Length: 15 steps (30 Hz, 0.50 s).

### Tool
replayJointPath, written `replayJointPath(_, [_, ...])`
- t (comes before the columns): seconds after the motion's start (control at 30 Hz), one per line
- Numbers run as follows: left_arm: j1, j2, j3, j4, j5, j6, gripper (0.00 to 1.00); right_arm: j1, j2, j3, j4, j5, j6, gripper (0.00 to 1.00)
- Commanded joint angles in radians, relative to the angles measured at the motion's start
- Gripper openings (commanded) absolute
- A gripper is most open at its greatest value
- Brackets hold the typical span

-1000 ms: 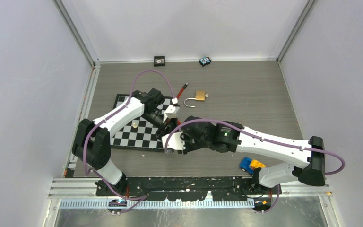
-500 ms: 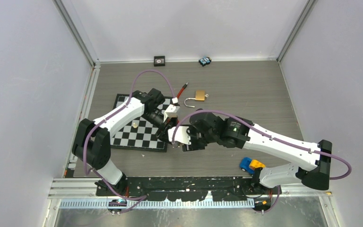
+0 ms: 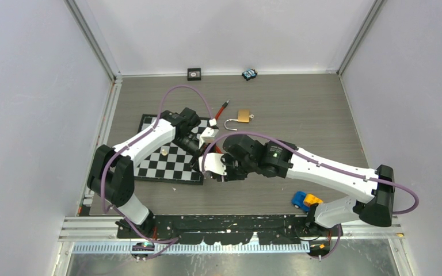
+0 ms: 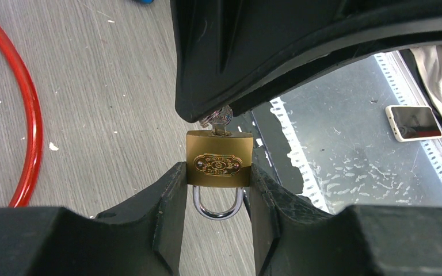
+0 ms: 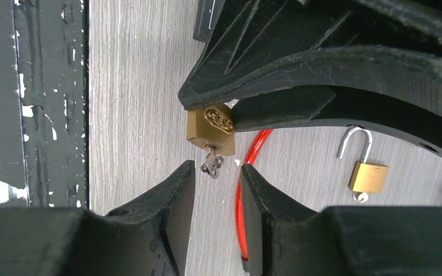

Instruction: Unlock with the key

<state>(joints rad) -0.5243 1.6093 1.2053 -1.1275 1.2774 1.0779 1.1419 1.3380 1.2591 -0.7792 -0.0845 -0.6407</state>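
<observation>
My left gripper is shut on a small brass padlock, pinching the sides of its body. The steel shackle points back between the fingers and looks seated. The key sticks out of the padlock's far end. In the right wrist view the same padlock hangs from the left fingers with the key pointing at my right gripper. That gripper is open. The key head lies just ahead of its fingertips, and neither pad touches it. In the top view both grippers meet near the chessboard's right edge.
A second brass padlock lies on the table with its shackle open. A red cable lies next to it and runs under my right fingers. A chessboard lies to the left, and a blue-and-yellow toy car at the front right.
The right arm swung a little to the right, then came back toward the left gripper. The left arm and its padlock have stayed still.
</observation>
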Motion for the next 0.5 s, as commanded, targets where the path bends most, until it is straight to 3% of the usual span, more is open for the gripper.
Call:
replayJointPath(0.0, [-0.005, -0.052, -0.007, 0.023, 0.05, -0.013, 0.0, -0.002, 0.016, 0.055, 0.038, -0.003, 0.029, 0.37])
replayJointPath(0.1, [-0.005, -0.056, -0.011, 0.025, 0.049, -0.017, 0.0, -0.003, 0.025, 0.059, 0.038, 0.0, 0.037, 0.27])
replayJointPath(0.33, [-0.005, -0.068, -0.023, 0.056, 0.045, -0.046, 0.0, -0.006, 0.033, 0.043, 0.057, -0.003, 0.058, 0.16])
replayJointPath(0.47, [-0.005, -0.103, -0.068, 0.207, 0.015, -0.177, 0.0, -0.06, 0.022, 0.032, 0.083, -0.055, 0.131, 0.1])
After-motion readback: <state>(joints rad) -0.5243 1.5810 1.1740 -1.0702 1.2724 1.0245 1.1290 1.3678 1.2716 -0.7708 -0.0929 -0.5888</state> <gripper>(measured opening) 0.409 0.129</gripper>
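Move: The key sticking out of the padlock's keyhole is between and just beyond the right hand's open fingertips, about 1 cm to the left and 1 cm below. The padlock body is some 4 cm left, 1 cm ahead and 2 cm below. Down on the table, the red cable's middle is roughly 13 cm ahead and 4 cm left, the open padlock about 19 cm ahead and 5 cm right. From the left hand, the key is about 4 cm right, 1 cm back and 1 cm up. Down and slightly left, by only about half a centimetre each way, the right hand eases in on the key while its half-open fingers close until nearly shut, pinching the key's head between the tips. Its wrist barely turns. The left hand stays in place and keeps its grip on the padlock body, with the keyhole end towards the right hand. ##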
